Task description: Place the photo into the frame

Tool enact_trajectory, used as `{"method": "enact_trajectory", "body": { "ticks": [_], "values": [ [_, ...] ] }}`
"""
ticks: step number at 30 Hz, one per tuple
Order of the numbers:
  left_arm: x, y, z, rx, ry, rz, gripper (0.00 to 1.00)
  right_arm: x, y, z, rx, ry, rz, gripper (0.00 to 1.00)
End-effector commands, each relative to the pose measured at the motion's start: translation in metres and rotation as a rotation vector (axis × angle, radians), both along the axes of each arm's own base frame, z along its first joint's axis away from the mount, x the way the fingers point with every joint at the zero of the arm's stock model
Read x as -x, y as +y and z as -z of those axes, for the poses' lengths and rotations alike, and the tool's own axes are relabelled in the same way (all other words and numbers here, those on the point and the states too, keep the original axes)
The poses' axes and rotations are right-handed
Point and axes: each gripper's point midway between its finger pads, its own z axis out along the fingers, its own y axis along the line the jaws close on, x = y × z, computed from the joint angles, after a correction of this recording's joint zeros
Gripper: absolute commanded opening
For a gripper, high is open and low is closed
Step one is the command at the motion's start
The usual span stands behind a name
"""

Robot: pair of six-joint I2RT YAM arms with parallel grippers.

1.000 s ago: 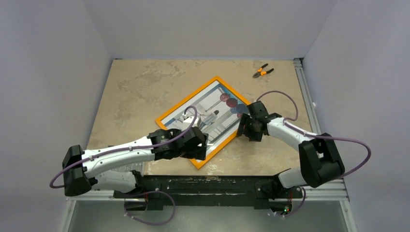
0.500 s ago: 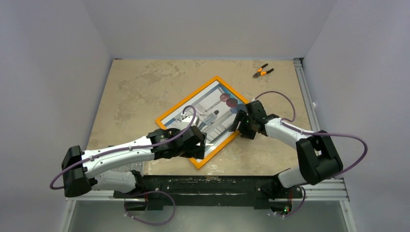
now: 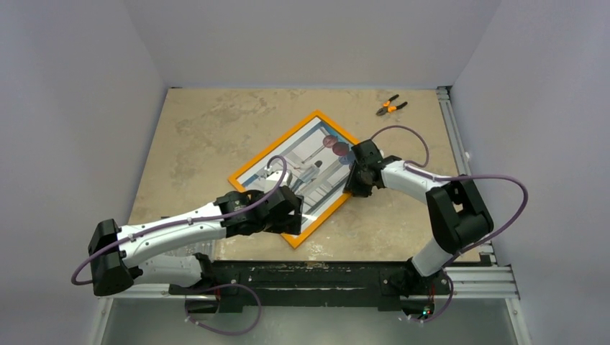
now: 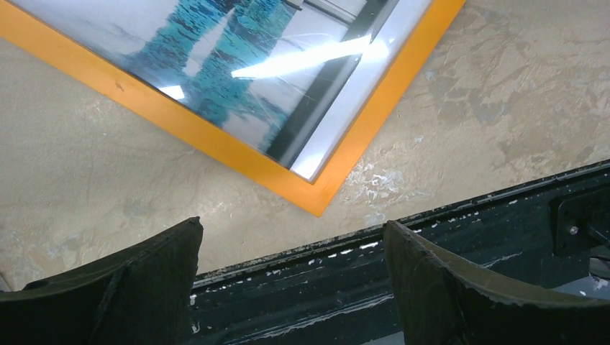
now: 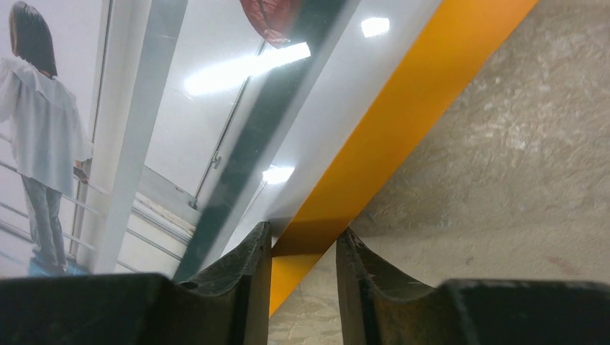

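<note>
The frame [image 3: 273,146], thin and orange-bordered, lies flat and slanted mid-table with the photo [image 3: 309,154] of a person on pale steps inside it. My right gripper [image 3: 351,188] points down on the frame's right side. In the right wrist view its two fingers [image 5: 303,231] stand narrow, one over the glossy photo [image 5: 144,129] and one over the table, with the orange border [image 5: 403,122] pinched between them. My left gripper [image 3: 291,219] hovers over the frame's near corner. It is wide open and holds nothing [image 4: 293,226]; the frame's corner [image 4: 180,122] lies just beyond its tips.
Orange-handled pliers [image 3: 390,107] lie at the table's far right. A black rail [image 3: 324,277] runs along the near edge, on the near side of the left fingers [image 4: 431,244]. Grey walls close in the left, the right and the back.
The right gripper has moved left along the frame's right side and narrowed its jaws onto the border. The frame has shifted slightly left. The left arm has drawn back a little, still open.
</note>
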Motion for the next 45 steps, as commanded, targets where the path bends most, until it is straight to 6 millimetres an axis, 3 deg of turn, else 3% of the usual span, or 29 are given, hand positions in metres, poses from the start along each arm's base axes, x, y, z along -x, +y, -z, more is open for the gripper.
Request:
{"method": "enact_trajectory", "body": {
  "ticks": [1, 8, 20, 23, 24, 26, 31, 37, 45],
  "values": [
    [-0.005, 0.013, -0.001, -0.019, -0.026, -0.016, 0.93, 0.024, -0.052, 0.038, 0.299, 0.129, -0.061, 0.18],
    [-0.007, 0.017, 0.006, -0.007, -0.010, -0.028, 0.93, 0.003, -0.055, 0.012, 0.375, 0.098, -0.175, 0.00],
    [-0.019, 0.025, 0.018, 0.107, 0.043, -0.060, 0.93, -0.027, -0.087, -0.017, 0.554, 0.064, -0.259, 0.01],
    [-0.033, 0.032, 0.018, 0.113, 0.043, -0.090, 0.94, -0.028, -0.087, -0.025, 0.522, 0.038, -0.207, 0.46],
    [-0.039, 0.034, 0.017, 0.115, 0.041, -0.102, 0.94, -0.026, -0.085, -0.029, 0.497, 0.023, -0.190, 0.57],
    [-0.053, 0.041, 0.014, 0.111, 0.036, -0.129, 0.94, -0.023, -0.080, -0.036, 0.441, -0.005, -0.160, 0.67],
    [-0.093, 0.068, 0.019, 0.077, 0.045, -0.230, 0.96, -0.003, -0.062, -0.042, 0.219, -0.045, -0.101, 0.72],
    [-0.136, 0.098, 0.043, 0.049, 0.106, -0.355, 0.96, 0.028, -0.019, -0.031, -0.110, -0.051, -0.092, 0.72],
    [-0.163, 0.104, 0.093, 0.041, 0.245, -0.380, 0.96, 0.034, -0.001, 0.001, -0.197, 0.055, -0.091, 0.72]
  ]
}}
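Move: The frame's left corner, which the open left hand goes for, lies some 21 cm ahead of it, 18 cm to its left and 12 cm below. The frame's near corner is almost straight under that hand, the photo's middle about 20 cm ahead and 3 cm right, and the parts box roughly 27 cm to the left, level with it. The right hand already has the frame's near-right side between its fingers; from it the near corner lies about 16 cm back and 15 cm left. Forward and to the right goes the right hand first, still pinching the frame's near-right side and dragging it about 6 cm while the wrist rolls; then it opens, lets go, lifts and swings back, and comes down again over that side. The left hand sinks a little, then sweeps forward, left and down with open fingers, some 20 cm in all, turning about 25 degrees counter-clockwise as it reaches the frame's left corner. ##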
